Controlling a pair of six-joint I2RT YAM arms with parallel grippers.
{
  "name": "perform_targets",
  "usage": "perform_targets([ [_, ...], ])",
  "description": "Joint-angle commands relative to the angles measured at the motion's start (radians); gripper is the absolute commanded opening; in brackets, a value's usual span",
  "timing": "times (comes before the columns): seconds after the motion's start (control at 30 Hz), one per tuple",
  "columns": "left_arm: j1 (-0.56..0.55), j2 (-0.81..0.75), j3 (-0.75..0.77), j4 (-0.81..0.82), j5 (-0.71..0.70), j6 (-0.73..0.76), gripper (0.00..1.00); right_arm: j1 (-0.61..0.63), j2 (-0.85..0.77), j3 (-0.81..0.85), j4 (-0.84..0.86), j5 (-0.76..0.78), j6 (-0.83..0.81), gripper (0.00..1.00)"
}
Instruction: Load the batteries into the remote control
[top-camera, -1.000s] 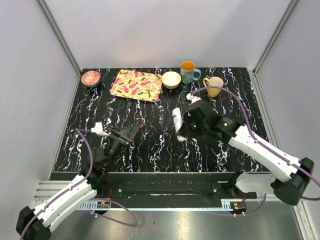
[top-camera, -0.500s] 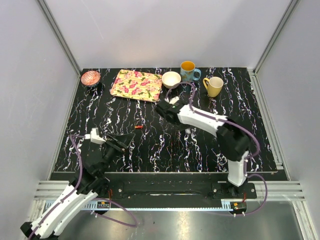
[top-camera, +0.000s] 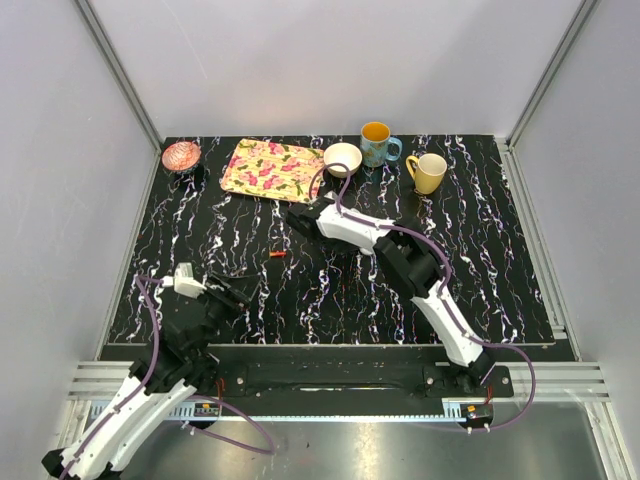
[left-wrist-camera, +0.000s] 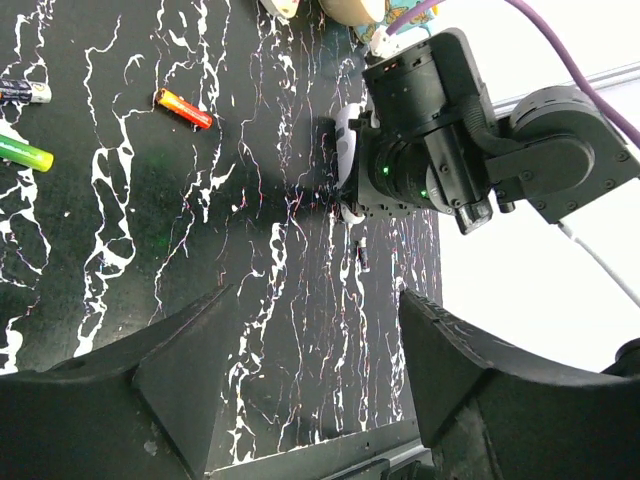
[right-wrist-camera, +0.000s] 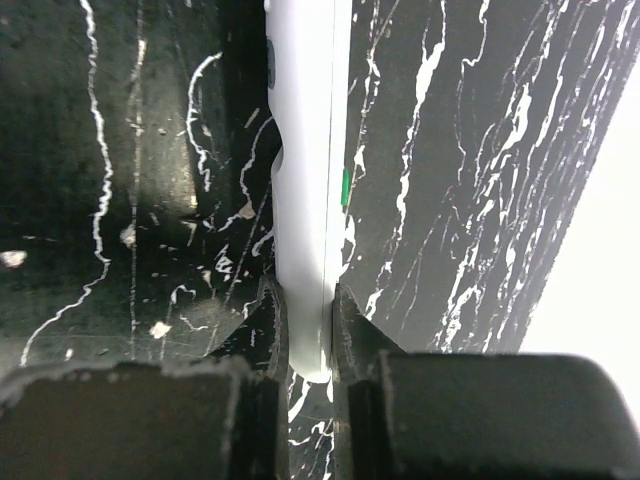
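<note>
My right gripper (right-wrist-camera: 310, 330) is shut on the white remote control (right-wrist-camera: 308, 180), which stands on edge between the fingers just above the black marbled table (top-camera: 480, 260). In the top view the right gripper (top-camera: 300, 217) is stretched to the table's middle, below the tray. The left wrist view shows the remote (left-wrist-camera: 345, 150) against the right gripper's black body. An orange-red battery (top-camera: 277, 254) lies on the table; it also shows in the left wrist view (left-wrist-camera: 183, 108), with a green-yellow battery (left-wrist-camera: 25, 152) and a dark battery (left-wrist-camera: 20, 92) at the left edge. My left gripper (top-camera: 235, 290) is open and empty (left-wrist-camera: 310, 380).
At the back edge stand a pink dish (top-camera: 181, 156), a floral tray (top-camera: 272, 170), a white bowl (top-camera: 343, 159), a blue mug (top-camera: 376, 144) and a yellow mug (top-camera: 429, 172). Grey walls close in both sides.
My right arm has swung left and farther out across the table with the remote in its grip. My left arm has drawn back toward the near left edge.
</note>
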Motion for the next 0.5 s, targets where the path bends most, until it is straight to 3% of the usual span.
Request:
perform_targets([
  [0.0, 0.005, -0.058, 0.054, -0.047, -0.023, -0.001, 0.69, 0.001, 0.035, 0.018, -0.041, -0.001, 0.047, 0.0],
  [0.17, 0.005, -0.099, 0.044, -0.08, -0.028, -0.013, 0.69, 0.016, 0.049, 0.021, -0.003, -0.131, 0.033, 0.0],
  [0.3, 0.005, -0.127, 0.046, -0.096, -0.03, -0.008, 0.69, 0.05, 0.073, 0.059, -0.001, -0.193, 0.029, 0.21],
  [0.33, 0.005, -0.127, 0.044, -0.097, -0.028, -0.007, 0.69, 0.062, 0.079, 0.064, -0.001, -0.208, 0.027, 0.34],
  [0.47, 0.005, -0.127, 0.052, -0.108, -0.023, -0.004, 0.69, 0.073, 0.064, 0.066, 0.016, -0.242, 0.036, 0.58],
])
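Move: The remote control is already in the right fingers, gripped near its close end and standing on its long edge at about table height. Its middle lies about 5 cm ahead of that hand and 2 cm left. From the right hand, the white bowl is some 18 cm ahead and 9 left, the yellow mug 13 ahead and 13 right, and the red battery 5 back and 26 left. From the left hand, the remote is about 21 cm ahead, 27 right and 12 below. The remote is let go low over the table: the right hand all but stays in place, then its nearly shut fingers spread to about half open around the close end, while the hand drifts about 2 cm left and a little less back, sinking slightly. The empty left hand eases down about 2 cm, fingers still wide. ##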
